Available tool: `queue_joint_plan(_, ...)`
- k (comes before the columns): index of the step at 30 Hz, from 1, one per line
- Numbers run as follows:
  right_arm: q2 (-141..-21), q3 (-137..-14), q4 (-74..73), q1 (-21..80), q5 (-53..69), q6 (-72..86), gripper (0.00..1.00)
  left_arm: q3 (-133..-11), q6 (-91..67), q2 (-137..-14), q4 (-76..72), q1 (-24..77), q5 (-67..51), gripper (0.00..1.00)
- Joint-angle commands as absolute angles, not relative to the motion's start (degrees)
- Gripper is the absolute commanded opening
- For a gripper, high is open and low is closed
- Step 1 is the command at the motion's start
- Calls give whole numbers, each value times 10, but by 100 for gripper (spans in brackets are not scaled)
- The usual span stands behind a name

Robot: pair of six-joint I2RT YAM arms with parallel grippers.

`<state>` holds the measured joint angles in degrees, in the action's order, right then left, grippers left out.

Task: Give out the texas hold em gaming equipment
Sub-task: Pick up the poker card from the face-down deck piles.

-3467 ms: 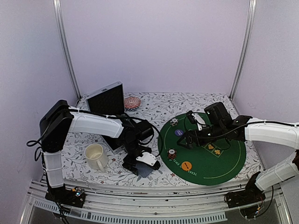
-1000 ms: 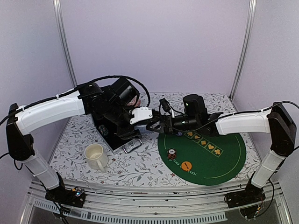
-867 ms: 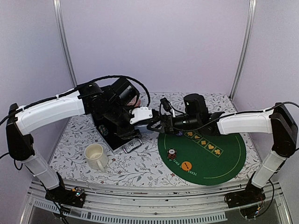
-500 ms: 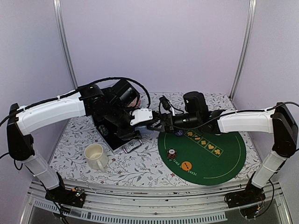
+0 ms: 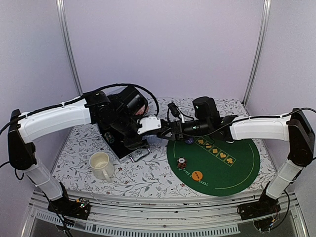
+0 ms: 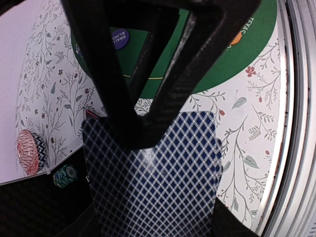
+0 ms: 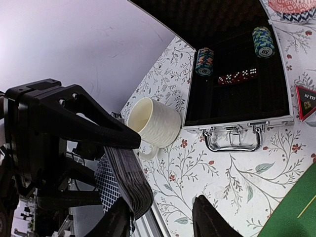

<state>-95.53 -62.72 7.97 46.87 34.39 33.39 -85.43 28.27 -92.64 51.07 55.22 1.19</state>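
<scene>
My left gripper (image 6: 155, 217) is shut on a deck of blue-checked playing cards (image 6: 158, 173), held above the table's middle. My right gripper (image 7: 163, 217) meets it from the right (image 5: 163, 132). Its jaws stand open, the left finger against the deck's edge (image 7: 129, 180) and a gap left at the other finger. A purple disc (image 5: 189, 140), a striped chip stack (image 5: 181, 162) and an orange disc (image 5: 197, 175) lie on the green poker mat (image 5: 227, 170). Two chip stacks (image 7: 205, 60) and red dice (image 7: 237, 76) sit in the open black case (image 7: 237, 103). A black-red triangle marker (image 7: 306, 101) lies beside it.
A cream mug (image 5: 101, 165) stands at the near left on the flowered cloth. A pink striped round object (image 6: 29, 150) lies behind the case. The case's metal handle (image 5: 139, 154) juts toward the mat. Purple walls close in the back and sides.
The right gripper's jaws have narrowed around the deck's edge. Both arms have moved and risen, the two grippers a little closer together.
</scene>
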Motion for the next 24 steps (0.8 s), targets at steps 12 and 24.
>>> queue_joint_plan(12, -939, -637, 72, 472, 366, 327, 4, -848, 287, -917, 497, 551, 16, 59)
queue_joint_plan(24, -904, -633, 17, 467, 333, 300, 2, -836, 290, -917, 497, 548, 19, 59)
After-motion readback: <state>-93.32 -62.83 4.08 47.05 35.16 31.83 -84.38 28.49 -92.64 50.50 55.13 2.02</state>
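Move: The free end of the upright face-down deck already sits between my open right fingers. The middle of the deck is about 4 cm to the left and 1 cm back, roughly level with them. From my left hand, which grips the deck by its long edges, that middle is about 4 cm to the right. On the table, some 18 cm below my right hand, the chip case lies about 17 cm left and 5 cm ahead, and a chip stack about 8 cm right and 4 cm back. I close my right fingers from half open to shut, pinching the outer patterned card at the deck's free end while the hand eases back about 1 cm towards it and slightly up. Once shut, I start drawing that hand right, just under 1 cm, away from my left grip. My left hand keeps its hold on the deck, sinking only half a centimetre. ##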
